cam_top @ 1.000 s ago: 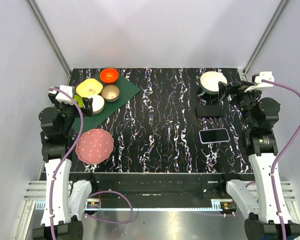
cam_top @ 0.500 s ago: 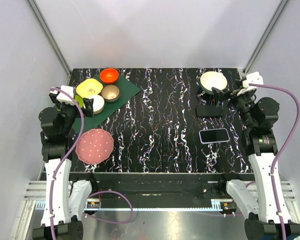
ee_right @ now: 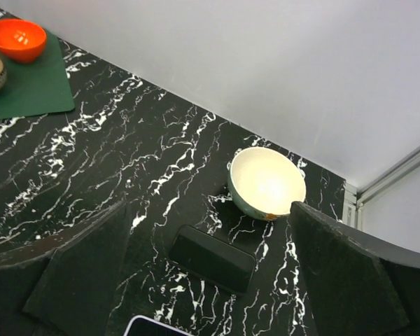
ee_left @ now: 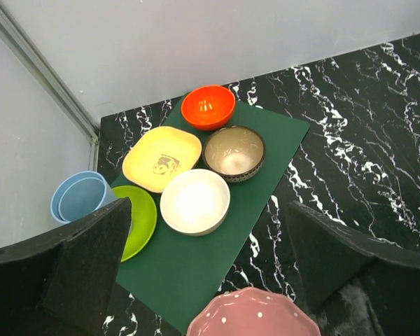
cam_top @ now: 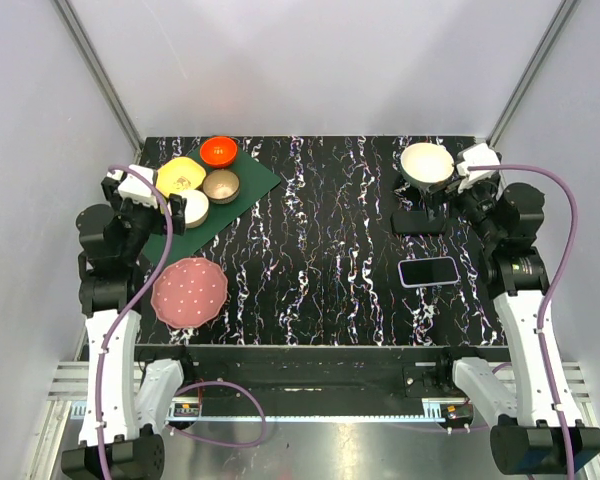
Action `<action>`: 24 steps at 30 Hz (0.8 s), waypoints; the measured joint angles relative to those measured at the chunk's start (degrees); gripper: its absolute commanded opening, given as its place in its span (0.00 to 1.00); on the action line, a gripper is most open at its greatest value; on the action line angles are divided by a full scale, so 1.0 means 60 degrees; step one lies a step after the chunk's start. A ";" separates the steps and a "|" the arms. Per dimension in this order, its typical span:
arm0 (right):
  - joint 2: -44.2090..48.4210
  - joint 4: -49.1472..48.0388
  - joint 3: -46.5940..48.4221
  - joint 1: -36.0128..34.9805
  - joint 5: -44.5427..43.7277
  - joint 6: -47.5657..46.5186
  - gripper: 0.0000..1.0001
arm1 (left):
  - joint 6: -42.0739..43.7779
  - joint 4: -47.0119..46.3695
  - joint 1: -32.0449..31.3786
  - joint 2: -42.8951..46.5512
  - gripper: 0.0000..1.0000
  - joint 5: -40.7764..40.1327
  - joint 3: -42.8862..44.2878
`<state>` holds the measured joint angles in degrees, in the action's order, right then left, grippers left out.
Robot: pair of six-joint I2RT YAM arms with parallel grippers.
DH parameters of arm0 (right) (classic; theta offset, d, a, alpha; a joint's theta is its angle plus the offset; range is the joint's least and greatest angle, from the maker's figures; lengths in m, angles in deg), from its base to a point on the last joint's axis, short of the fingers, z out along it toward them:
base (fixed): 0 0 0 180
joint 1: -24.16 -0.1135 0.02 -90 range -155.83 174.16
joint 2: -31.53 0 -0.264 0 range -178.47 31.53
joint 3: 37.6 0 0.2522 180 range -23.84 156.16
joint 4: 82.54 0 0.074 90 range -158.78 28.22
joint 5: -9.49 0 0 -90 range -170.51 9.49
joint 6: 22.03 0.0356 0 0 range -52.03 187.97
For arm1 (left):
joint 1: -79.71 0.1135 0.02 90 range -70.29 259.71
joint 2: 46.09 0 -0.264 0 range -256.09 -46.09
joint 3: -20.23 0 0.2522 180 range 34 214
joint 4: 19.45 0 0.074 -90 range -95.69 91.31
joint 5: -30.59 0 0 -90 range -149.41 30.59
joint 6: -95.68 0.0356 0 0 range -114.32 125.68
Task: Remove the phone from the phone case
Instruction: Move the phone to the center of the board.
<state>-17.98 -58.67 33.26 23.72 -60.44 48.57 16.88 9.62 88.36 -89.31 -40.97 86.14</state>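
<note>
A phone with a dark screen and a pale lilac case rim [cam_top: 428, 271] lies flat on the black marbled table, right of centre; only its corner [ee_right: 152, 327] shows at the bottom of the right wrist view. A plain black slab, phone-shaped [cam_top: 419, 221] [ee_right: 211, 259], lies just behind it. My right gripper [cam_top: 442, 192] [ee_right: 208, 206] hovers open above the black slab and beside the cream bowl, holding nothing. My left gripper [cam_top: 158, 212] [ee_left: 208, 204] hangs open over the green mat at far left, well away from the phone.
A cream bowl [cam_top: 427, 163] [ee_right: 267, 183] stands at the back right. On the green mat [ee_left: 217, 259] are orange [ee_left: 208, 106], yellow [ee_left: 162, 158], metallic [ee_left: 234, 152] and white [ee_left: 194, 201] dishes. A pink dotted plate [cam_top: 189, 290], green plate [ee_left: 141, 220] and blue cup [ee_left: 78, 197] sit nearby.
The right arm has swung left and back, bringing its gripper beside the cream bowl. The left arm has barely moved. Both grippers stay open; the phone has not moved.
</note>
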 measured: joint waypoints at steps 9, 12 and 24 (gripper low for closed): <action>-0.0437 0.0372 0.0018 0.0000 -0.0554 -0.1166 1.00 | 0.0342 0.0415 0.0000 0.0342 0.99 -0.0015 -0.0178; -0.1002 0.0619 0.0113 0.0000 -0.0860 -0.1483 1.00 | 0.0317 0.0415 0.0000 0.0463 0.99 0.0135 -0.0495; -0.2907 0.2269 0.0404 0.0000 -0.1778 -0.2667 1.00 | 0.0033 0.0430 0.0000 0.0313 0.99 0.0943 -0.0841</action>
<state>-35.42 -45.05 35.69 23.72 -71.10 32.57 17.08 12.20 88.36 -87.43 -35.31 81.09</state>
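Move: The black phone lies on the marble board about 36 cm below the right hand, some 4 cm ahead and 3 cm to its right. The pale-rimmed phone lies about 8 cm back and 4 cm to the right of this hand, and the white bowl some 19 cm ahead and 4 cm to the right. From the left hand the black phone is roughly 61 cm to the right, 7 cm ahead and 33 cm below. The right hand sinks about 13 cm towards the black phone, faster as it goes, easing some 4 cm forward and 4 cm to the right while the wrist tips the open fingers downward by some 25 degrees and rolls its left side lower. The left hand, also open and empty, drops about 4 cm and drifts a little right and back over its own side, neither hand reaching anything yet. ##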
